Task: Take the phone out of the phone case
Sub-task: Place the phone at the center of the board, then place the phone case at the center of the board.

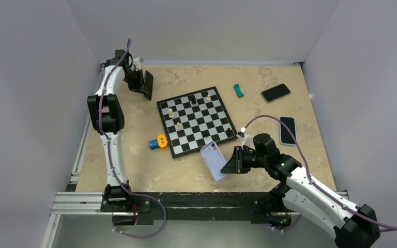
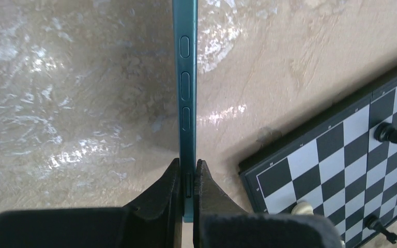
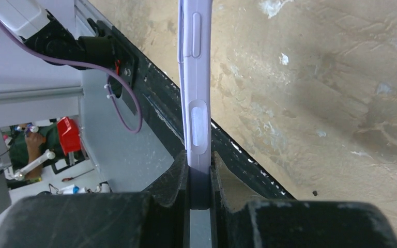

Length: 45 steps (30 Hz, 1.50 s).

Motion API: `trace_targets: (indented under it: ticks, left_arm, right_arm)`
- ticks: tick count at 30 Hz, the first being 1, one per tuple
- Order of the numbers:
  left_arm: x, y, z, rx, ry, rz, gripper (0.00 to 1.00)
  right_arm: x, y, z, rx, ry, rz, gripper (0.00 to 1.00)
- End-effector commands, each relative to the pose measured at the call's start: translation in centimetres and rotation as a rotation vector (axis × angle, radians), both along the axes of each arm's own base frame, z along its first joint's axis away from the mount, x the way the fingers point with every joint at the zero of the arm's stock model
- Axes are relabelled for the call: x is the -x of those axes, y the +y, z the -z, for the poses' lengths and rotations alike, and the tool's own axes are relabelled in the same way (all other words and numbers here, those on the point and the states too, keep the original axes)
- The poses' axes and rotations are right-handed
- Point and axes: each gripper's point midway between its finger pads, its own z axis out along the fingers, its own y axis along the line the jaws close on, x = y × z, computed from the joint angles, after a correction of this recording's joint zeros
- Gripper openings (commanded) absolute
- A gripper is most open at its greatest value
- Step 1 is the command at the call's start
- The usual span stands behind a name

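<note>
My left gripper [image 1: 141, 84] is at the table's far left corner, shut on a teal-edged phone [image 1: 148, 84]. In the left wrist view the phone [image 2: 185, 77] stands edge-on, side buttons showing, pinched between the two fingers [image 2: 187, 164] above the tabletop. My right gripper [image 1: 229, 164] is near the front edge, shut on the lavender phone case [image 1: 214, 160], whose camera cut-out faces up. In the right wrist view the phone case [image 3: 196, 77] runs edge-on out of the shut gripper [image 3: 199, 157]. Phone and phone case are far apart.
A chessboard [image 1: 196, 121] with several pieces lies mid-table, its corner near the left gripper [image 2: 341, 155]. A blue and orange object [image 1: 157, 142] sits left of it. A small teal piece [image 1: 238, 91], a black phone [image 1: 275, 93] and another phone [image 1: 287, 130] lie at the right.
</note>
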Motion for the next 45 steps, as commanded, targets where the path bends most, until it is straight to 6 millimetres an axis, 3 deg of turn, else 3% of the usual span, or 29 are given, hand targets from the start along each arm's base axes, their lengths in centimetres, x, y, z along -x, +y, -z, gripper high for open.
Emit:
trace_targets:
  ticks: [1,8,16,18,20,22,24,26,28,30,31,32,35,37,39,40,42,45]
  left_arm:
    - [-0.3,0.6,0.4,-0.028,0.037,-0.013,0.01]
    - [-0.2,3.3,1.0,-0.176,0.074,-0.082,0.25]
    - [-0.3,5.5,0.2,-0.300,0.060,-0.129,0.38]
    - [-0.3,5.9,-0.8,-0.320,0.042,-0.147,0.44]
    - [-0.5,6.2,-2.2,-0.334,0.013,-0.164,0.57]
    - [-0.4,6.4,-4.1,-0.346,-0.017,-0.180,0.64]
    - [0.0,7.5,-6.6,-0.424,-0.052,-0.220,0.74]
    - [0.8,8.0,-10.0,-0.515,-0.108,-0.252,0.77]
    - [2.2,7.4,-13.4,-0.543,-0.176,-0.287,0.80]
    - [3.9,4.5,-16.7,-0.503,-0.264,-0.294,0.82]
    - [5.3,2.2,-19.4,-0.443,-0.336,-0.296,0.83]
    - [6.6,-0.1,-19.6,-0.392,-0.360,-0.257,0.85]
    - [9.8,-5.4,-23.0,-0.229,-0.480,-0.189,0.88]
    - [11.5,-7.6,-25.0,-0.148,-0.536,-0.153,0.90]
    - [13.0,-8.5,-26.8,-0.104,-0.576,-0.128,0.92]
    - [13.6,-8.7,-27.7,-0.085,-0.594,-0.120,0.92]
    - [14.9,-9.3,-29.4,-0.032,-0.644,-0.091,0.93]
    - [16.4,-9.8,-30.7,0.022,-0.695,-0.064,0.94]
  right_arm:
    - [-0.4,1.1,-0.6,-0.073,-0.005,-0.006,0.00]
    - [-1.3,1.0,1.6,-0.028,0.067,0.069,0.00]
    - [0.2,0.1,2.7,-0.041,0.126,0.111,0.00]
    - [0.6,-0.4,3.3,-0.025,0.138,0.123,0.00]
    - [0.9,-0.5,4.1,-0.026,0.157,0.125,0.00]
    - [1.0,-0.3,4.6,-0.031,0.177,0.123,0.00]
    - [1.1,-0.3,5.0,-0.026,0.195,0.125,0.00]
    - [1.3,0.0,5.1,-0.044,0.207,0.117,0.02]
    - [1.5,0.2,5.3,-0.069,0.231,0.121,0.05]
    - [1.9,0.7,5.2,-0.115,0.265,0.115,0.09]
    - [2.1,1.0,5.2,-0.135,0.281,0.108,0.12]
    - [2.5,1.2,5.4,-0.138,0.308,0.095,0.19]
    - [4.4,2.6,4.3,-0.163,0.355,0.001,0.40]
    - [5.2,2.8,3.8,-0.130,0.364,-0.041,0.53]
    - [4.6,1.7,3.7,-0.016,0.343,0.008,0.73]
    - [3.7,1.2,3.5,0.035,0.302,0.058,0.77]
    - [1.9,-0.4,3.6,0.142,0.266,0.157,0.80]
    - [-0.5,-0.9,4.2,0.203,0.258,0.254,0.84]
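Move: The left hand still pinches the standing phone near its near end; the bare spot it is laid on centres about 5 cm ahead, 3 cm left and 3 cm below, with the chessboard 12 cm back and 25 cm right, the yellow-blue toy 23 cm back and 8 cm right. The right hand still holds the case over its spot, some 5 cm ahead, 4 cm left, 9 cm below; the board is 29 cm ahead, 11 cm left. The left hand eases some 7 cm to its left almost level while its fingers open and swing about 20 degrees from right-slanting towards upright, letting the phone down on its back, then climbs fast some 30 cm, pulling back and to the right, opening wide as its fingers tip up forward. The right hand meanwhile lowers the case about 7 cm and draws back some 5 cm, tipping its fingers about 20 degrees further down, opens wide near the table, and starts forward and up again beside the case's edge. ##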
